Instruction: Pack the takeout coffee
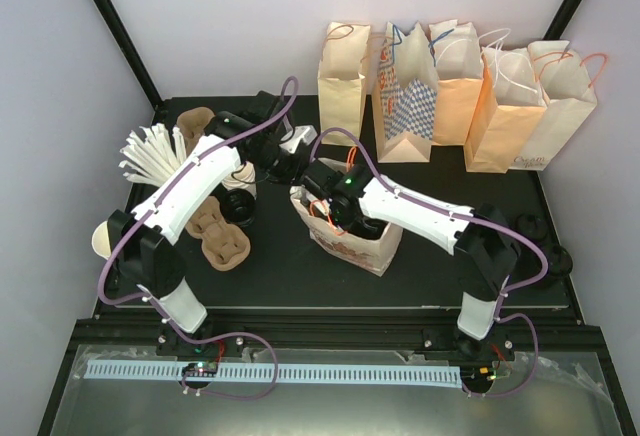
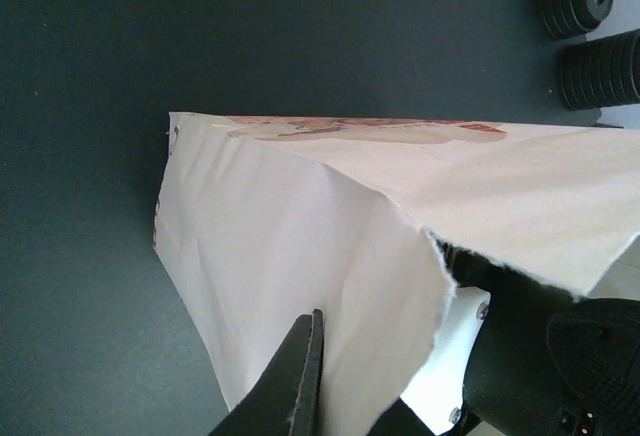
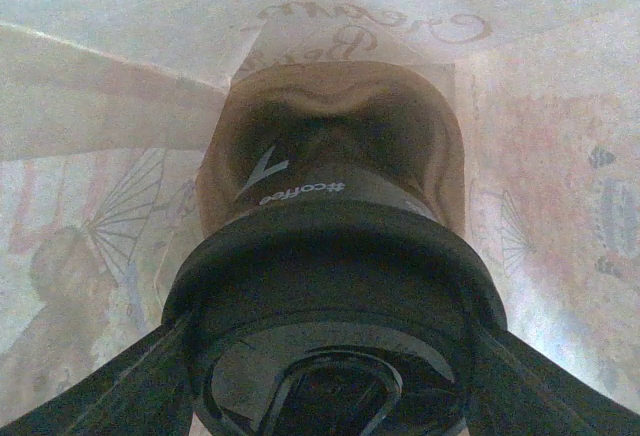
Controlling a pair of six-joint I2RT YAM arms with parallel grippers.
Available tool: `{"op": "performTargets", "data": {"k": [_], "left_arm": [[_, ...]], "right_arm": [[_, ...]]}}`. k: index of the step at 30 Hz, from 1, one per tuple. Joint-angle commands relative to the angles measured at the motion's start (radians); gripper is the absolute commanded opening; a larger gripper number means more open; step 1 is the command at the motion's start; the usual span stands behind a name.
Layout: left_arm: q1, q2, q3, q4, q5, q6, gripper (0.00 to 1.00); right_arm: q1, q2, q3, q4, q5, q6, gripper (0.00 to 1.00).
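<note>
The takeout coffee (image 3: 330,256) hangs inside the printed paper bag (image 1: 385,246), seen from above its round black lid, with "#coffee" lettering on its side. My right gripper (image 3: 332,331) reaches down into the bag, its fingers (image 3: 120,386) pressed against both sides of the lid. A brown moulded shape surrounds the cup's lower part at the bag's bottom. My left gripper (image 2: 345,396) is shut on the bag's top edge (image 2: 300,256), with paper between its fingers (image 2: 305,376), at the bag's far left corner. In the top view the cup is hidden by the right arm and the bag.
Several paper bags (image 1: 450,86) stand along the back. Brown pulp carriers (image 1: 215,231) and sleeves of cream cups (image 1: 150,156) lie at the left. Stacks of black lids (image 2: 600,66) (image 1: 535,231) sit right of the bag, near the right arm.
</note>
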Motion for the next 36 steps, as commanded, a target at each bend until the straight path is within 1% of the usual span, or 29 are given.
{"op": "performTargets", "data": {"k": [1, 7, 12, 15, 20, 25, 26, 27, 28, 29, 30, 36], "left_arm": [[-0.025, 0.006, 0.048, -0.027, 0.085, -0.003, 0.04], [-0.024, 0.009, 0.038, -0.034, 0.075, 0.003, 0.04], [-0.023, 0.013, 0.035, -0.043, 0.077, 0.009, 0.04], [-0.024, 0.013, 0.035, -0.045, 0.078, 0.011, 0.04], [-0.024, 0.014, 0.043, -0.052, 0.078, 0.018, 0.04], [-0.025, 0.008, 0.05, -0.052, 0.086, 0.018, 0.04], [-0.023, 0.008, 0.049, -0.053, 0.089, 0.018, 0.04], [-0.024, 0.008, 0.049, -0.054, 0.093, 0.018, 0.04], [-0.024, 0.008, 0.05, -0.056, 0.095, 0.02, 0.04], [-0.024, 0.008, 0.05, -0.059, 0.096, 0.021, 0.04], [-0.024, 0.008, 0.051, -0.061, 0.097, 0.023, 0.04], [-0.024, 0.003, 0.055, -0.073, 0.092, 0.029, 0.03]], "right_arm": [[0.004, 0.122, -0.034, 0.117, -0.086, -0.05, 0.33], [0.004, 0.196, -0.051, 0.161, -0.132, -0.027, 0.35], [0.004, 0.263, -0.04, 0.162, -0.151, -0.017, 0.36], [0.004, 0.267, -0.043, 0.178, -0.154, -0.021, 0.36], [0.004, 0.138, -0.112, 0.293, -0.156, -0.054, 0.38], [0.004, 0.009, -0.158, 0.365, -0.146, -0.091, 0.43], [0.004, -0.017, -0.17, 0.384, -0.136, -0.094, 0.46], [0.004, -0.042, -0.182, 0.402, -0.118, -0.094, 0.55], [0.004, -0.071, -0.192, 0.419, -0.1, -0.096, 0.79], [0.004, -0.094, -0.198, 0.434, -0.091, -0.102, 0.97], [0.004, -0.115, -0.199, 0.441, -0.078, -0.103, 1.0], [0.004, -0.205, -0.161, 0.419, -0.089, -0.104, 1.0]]}}
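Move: The right hand is inside the bag with the lidded coffee cup in its fingers; the carrier well that takes the cup lies about 7 cm below, roughly 2 cm ahead and 1 cm to the left. The pinched bag rim is some 8 cm to the right hand's left, 4 cm ahead and 12 cm higher, with a black cup about 23 cm to its left and 3 cm ahead. From the left hand, which grips that rim, the well is about 7 cm right, 3 cm back and 19 cm below. The right hand, already closed on the lidded cup, eases it down into the carrier by not quite 1 cm while edging left and slightly forward, then stops sinking, tips its fingers outward to the forward left by roughly 10 degrees, comes back up about 1 cm and spreads its fingers fully to let go of the lid, ending nearly 2 cm left of its start. The left hand keeps its pinch on the bag's rim throughout, swaying about a centimetre forward and left and then back, so the bag stays open around the right hand. ##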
